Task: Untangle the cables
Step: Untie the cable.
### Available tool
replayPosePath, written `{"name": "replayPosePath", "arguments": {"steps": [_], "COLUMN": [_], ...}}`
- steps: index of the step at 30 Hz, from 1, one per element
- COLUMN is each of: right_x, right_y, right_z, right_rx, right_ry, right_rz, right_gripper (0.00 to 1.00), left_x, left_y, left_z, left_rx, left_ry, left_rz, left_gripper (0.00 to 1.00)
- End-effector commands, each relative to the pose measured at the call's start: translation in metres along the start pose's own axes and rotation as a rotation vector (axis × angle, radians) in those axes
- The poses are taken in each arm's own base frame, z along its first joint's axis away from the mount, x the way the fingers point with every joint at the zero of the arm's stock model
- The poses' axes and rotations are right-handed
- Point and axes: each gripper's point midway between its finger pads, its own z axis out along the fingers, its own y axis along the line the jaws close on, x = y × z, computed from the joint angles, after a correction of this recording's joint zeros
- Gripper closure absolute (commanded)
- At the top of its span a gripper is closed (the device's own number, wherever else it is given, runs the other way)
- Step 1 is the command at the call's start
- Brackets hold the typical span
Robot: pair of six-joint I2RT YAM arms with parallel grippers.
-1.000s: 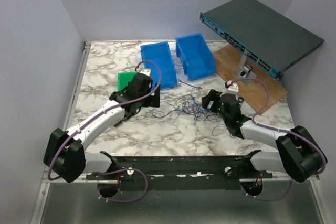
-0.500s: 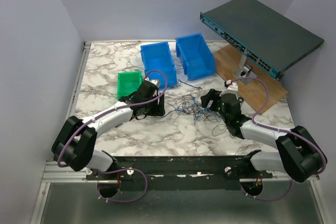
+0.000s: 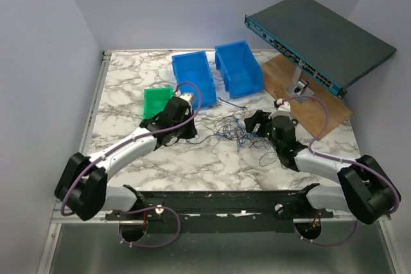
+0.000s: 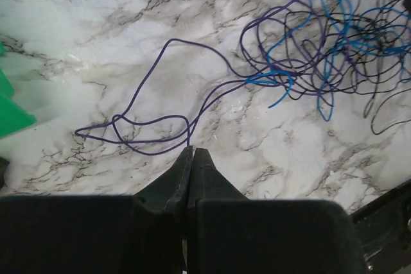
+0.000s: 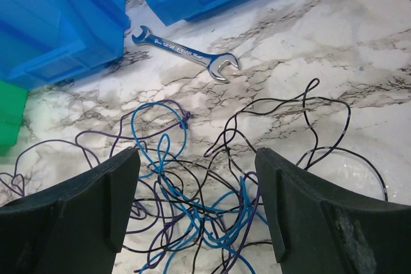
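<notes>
The cables (image 3: 231, 131) lie as a loose tangle of thin blue, purple and black wires on the marble table (image 3: 128, 81), between the two arms. In the left wrist view the tangle (image 4: 321, 49) is at the upper right. A purple cable (image 4: 189, 136) loops out from it and ends right at the tips of my left gripper (image 4: 191, 151), which is shut on it. In the top view the left gripper (image 3: 191, 133) is at the tangle's left edge. My right gripper (image 5: 196, 158) stands open over the blue and black loops (image 5: 192, 203), at the tangle's right side (image 3: 252, 124).
A silver wrench (image 5: 186, 52) lies just beyond the tangle, in front of two blue bins (image 3: 192, 78) (image 3: 237, 67). A green bin (image 3: 157, 99) sits behind the left gripper. At the back right, a dark network switch (image 3: 318, 40) leans over a wooden board (image 3: 321, 110).
My left gripper moved right toward the tangle's left edge and went from wide open to shut on the purple cable's end. The right arm barely moved.
</notes>
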Motion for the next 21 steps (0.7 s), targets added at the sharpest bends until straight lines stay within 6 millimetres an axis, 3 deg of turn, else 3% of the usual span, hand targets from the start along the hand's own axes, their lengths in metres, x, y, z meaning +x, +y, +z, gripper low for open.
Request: {"name": "replayPosePath", "arguments": {"steps": [1, 13, 21], "right_x": [-0.005, -0.007, -0.010], "right_y": [0.017, 0.043, 0.078], "right_z": [-0.007, -0.009, -0.007], "right_rx": [-0.102, -0.193, -0.284], "right_ry": [-0.034, -0.032, 0.016], "right_rz": [-0.020, -0.072, -0.109], "right_gripper": [0.20, 0.21, 0.21], "left_x": [-0.023, -0.034, -0.055], "left_y": [-0.007, -0.001, -0.037], "left_z": [-0.027, -0.078, -0.117], "left_rx": [0.028, 0.025, 0.175], "left_ry": [-0.132, -0.289, -0.315], "left_rz": [0.039, 0.029, 0.035], "left_gripper": [1.00, 1.00, 1.00]}}
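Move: The tangle of cables lies about 15 cm to the right of the left hand, level with it and some 4 cm lower; that hand already pinches a purple strand running into it. The green bin stands 12 cm left and 9 cm ahead, the wrench about 12 cm right and 10 cm ahead. From the open right hand, the tangle's middle is 3 cm left, neither ahead nor back, and about 6 cm below. The purple cable strand, still pinched in the shut left fingers, is lifted about 9 cm, carried slightly left and back, away from the tangle, while the wrist tips up some 15 degrees. The right hand, empty and wide open, shifts about 5 cm left above the tangle, rising 3 cm and turning a little counter-clockwise. ##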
